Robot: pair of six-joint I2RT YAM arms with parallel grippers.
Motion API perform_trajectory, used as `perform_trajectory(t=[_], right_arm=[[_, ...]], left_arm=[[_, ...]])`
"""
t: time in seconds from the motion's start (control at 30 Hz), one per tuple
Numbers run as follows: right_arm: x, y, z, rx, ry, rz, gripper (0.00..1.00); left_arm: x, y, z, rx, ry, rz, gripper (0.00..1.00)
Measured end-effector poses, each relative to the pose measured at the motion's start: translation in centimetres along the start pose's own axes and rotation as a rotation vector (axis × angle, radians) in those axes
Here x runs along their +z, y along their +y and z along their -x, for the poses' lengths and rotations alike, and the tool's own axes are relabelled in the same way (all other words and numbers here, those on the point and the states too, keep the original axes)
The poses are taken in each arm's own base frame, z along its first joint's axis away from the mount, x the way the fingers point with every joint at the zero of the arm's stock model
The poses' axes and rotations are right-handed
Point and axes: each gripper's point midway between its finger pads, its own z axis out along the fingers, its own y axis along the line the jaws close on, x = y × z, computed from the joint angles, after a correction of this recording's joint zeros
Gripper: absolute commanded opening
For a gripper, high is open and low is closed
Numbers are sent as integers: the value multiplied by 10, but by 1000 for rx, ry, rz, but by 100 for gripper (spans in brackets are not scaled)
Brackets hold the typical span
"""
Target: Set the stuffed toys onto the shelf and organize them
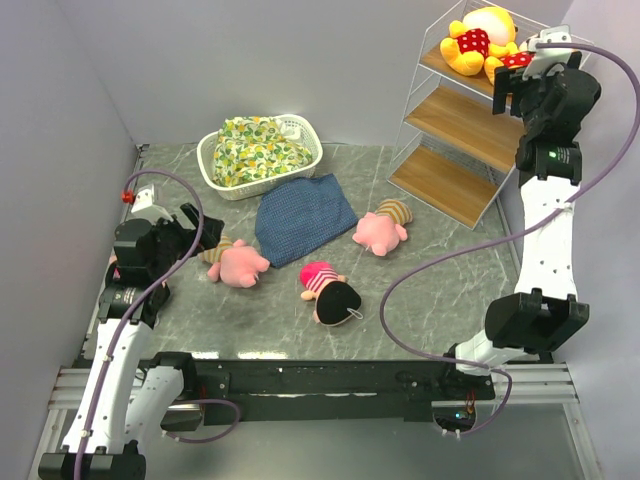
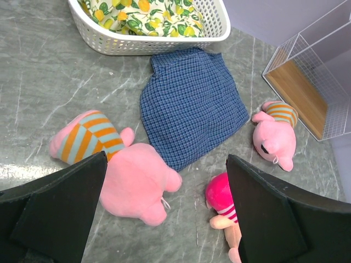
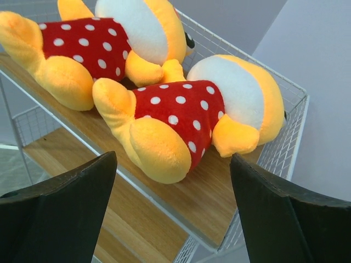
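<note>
Two yellow bears in red dotted tops lie side by side on the top board of the shelf, one nearer the wire end, the other behind it. My right gripper is open just in front of the nearer bear, holding nothing; from above the gripper partly hides that bear. On the table lie a pink striped piglet, a second piglet near the shelf foot, and a pink-hatted doll. My left gripper hovers open above the first piglet.
A blue checked cloth lies flat between the two piglets. Behind it a white basket holds a yellow-green floral bundle. The two lower shelf boards are bare. Grey walls close in the left and back.
</note>
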Motion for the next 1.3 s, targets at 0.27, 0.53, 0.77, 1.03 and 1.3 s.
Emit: perform_trajectory(t=[0.27,0.53,0.77,1.03,1.3], right_arm=[[-25,-1,31,77,-64,-3,89],[-43,1,43,209,-76,-19,45],[-41,22,43,327,-81,73,39],[-11,29,19,370,-35,80,37],[18,20,-13,354,36,-1,37]], left_arm=[[-5,-3,4,6,-21,-10,96],[-5,-3,4,6,-23,-11,96],[-5,-3,4,6,-23,-11,96],[-5,-3,4,7,-23,-10,96],[-5,-1,5,12,-27,-2,96]])
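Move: The right hand hovers open at the top shelf: the right-hand duck toy's middle lies about 8 cm ahead, 1 cm right and level. The left duck toy sits some 9 cm left and 11 cm ahead; the shelf's wire side is about 7 cm ahead and 9 cm right. From the idle left hand, the right-hand duck toy lies roughly 27 cm ahead, 62 cm right and 22 cm up. Right hand retreats upward, half-closes, rolls some 20 degrees, then advances about 6 cm, sinking, to the duck's foot. ##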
